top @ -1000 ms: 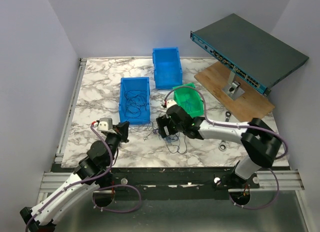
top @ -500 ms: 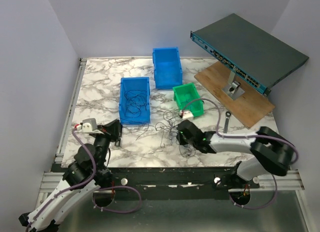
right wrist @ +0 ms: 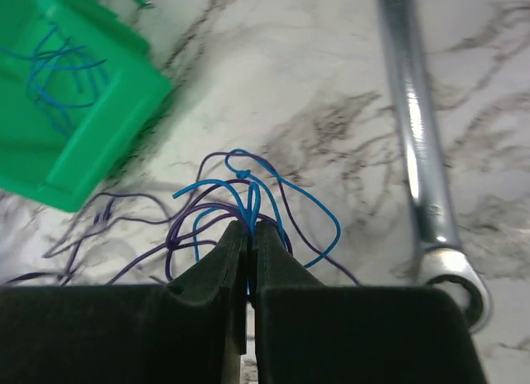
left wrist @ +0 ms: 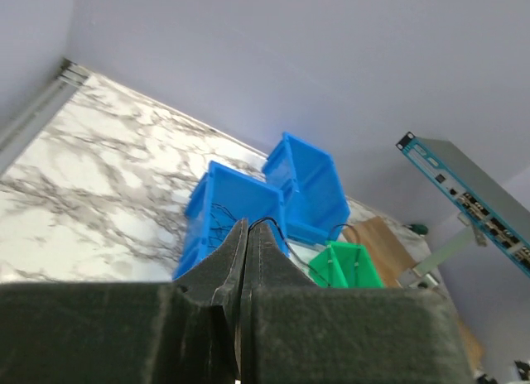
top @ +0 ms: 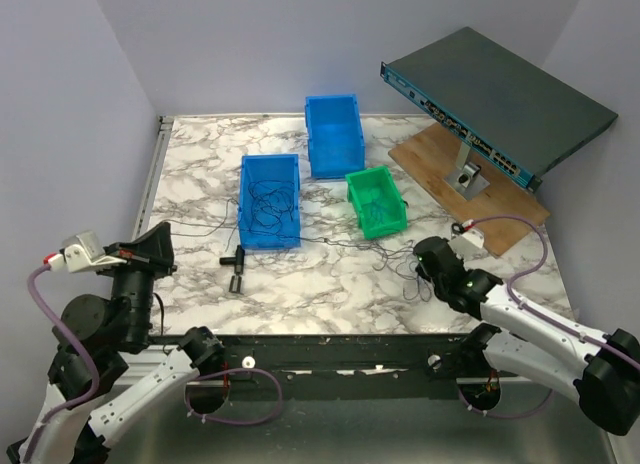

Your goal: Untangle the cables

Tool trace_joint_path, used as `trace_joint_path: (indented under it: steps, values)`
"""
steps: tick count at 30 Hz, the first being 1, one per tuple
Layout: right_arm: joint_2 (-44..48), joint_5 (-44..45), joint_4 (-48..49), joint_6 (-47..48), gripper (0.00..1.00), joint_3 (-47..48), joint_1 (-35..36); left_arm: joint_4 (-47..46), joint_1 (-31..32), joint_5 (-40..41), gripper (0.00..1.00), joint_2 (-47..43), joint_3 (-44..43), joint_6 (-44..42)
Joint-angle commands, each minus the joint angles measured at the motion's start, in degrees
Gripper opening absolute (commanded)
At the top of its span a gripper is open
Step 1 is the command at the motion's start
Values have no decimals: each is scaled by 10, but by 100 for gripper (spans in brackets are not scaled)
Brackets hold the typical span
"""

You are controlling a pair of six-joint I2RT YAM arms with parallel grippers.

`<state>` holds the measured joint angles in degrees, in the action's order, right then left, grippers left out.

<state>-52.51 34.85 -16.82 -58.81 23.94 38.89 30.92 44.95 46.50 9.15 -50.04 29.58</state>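
Note:
The cables are thin blue, purple and dark threads. My right gripper (top: 421,257) (right wrist: 249,227) is shut on a small bunch of blue and purple cables (right wrist: 248,198), and its loops (top: 408,275) trail on the marble at the front right. At the far left my left gripper (top: 158,246) (left wrist: 247,227) is raised and shut on one dark cable (left wrist: 286,232). That thin strand (top: 340,244) runs across the table between the two grippers. More cables lie in the near blue bin (top: 270,200) and the green bin (right wrist: 58,86).
A second blue bin (top: 334,134) stands behind, and the green bin (top: 376,202) is mid-table. A small black T-shaped part (top: 237,264) lies front left. A silver wrench (right wrist: 414,136) lies beside the right gripper. A network switch (top: 495,99) stands on a wooden board (top: 470,194) at the back right.
The right gripper has shut on the tangle and pulled it right. The left arm has drawn back left and upward, and a strand now stretches between them.

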Motion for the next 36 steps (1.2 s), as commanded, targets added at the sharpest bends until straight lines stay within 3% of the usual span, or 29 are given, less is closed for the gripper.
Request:
trace_joint_path:
  steps: [1, 3, 6, 7, 10, 13, 17, 25, 33, 36]
  values:
    - [7, 131, -182, -172, 5, 22, -6, 102, -2, 52, 0, 36, -71, -56]
    - [27, 141, -186, -174, 7, 19, -6, 108, -2, 35, 0, 43, -75, -67]
    - [65, 133, -156, -115, 20, 18, -5, 104, -2, -13, 0, 57, -69, -87]
    - [75, 128, -155, -100, 31, 22, -5, 102, -2, -38, 0, 64, -66, -89]
    - [114, 35, -57, 86, 67, 22, -5, 86, -2, -117, 0, 93, -60, -108]
    - [145, -79, 12, 196, 85, 21, -5, 83, -2, -166, 0, 128, -67, -118]
    - [139, -227, 59, 279, 87, 39, -5, 80, -2, -216, 0, 161, -85, -133]
    - [-19, -486, 136, 354, 91, 120, 1, 74, -2, -246, 0, 177, -113, -147]
    - [-161, -508, 260, 417, 89, 182, 107, 79, -2, -249, 0, 186, -141, -149]
    - [-227, -476, 270, 446, 89, 212, 147, 79, -2, -249, 0, 191, -151, -152]
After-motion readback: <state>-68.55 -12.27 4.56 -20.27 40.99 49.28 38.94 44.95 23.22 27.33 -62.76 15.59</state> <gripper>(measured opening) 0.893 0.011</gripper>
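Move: The cable bundle hangs shut in the right fingers, its loops about 3 cm below them. The wrench lies some 5 cm right and 3 cm ahead, the green box 11 cm left and 18 cm ahead, and the cable's slack middle stretch 22 cm left and 8 cm ahead, all about 6 cm lower. From the left hand, which still grips its cable, the bundle is roughly 48 cm right, 8 cm ahead and 32 cm below. Right hand eases rightwards, releases the bundle, swings 25 cm left, rising; the left carries cable 9 cm right. ##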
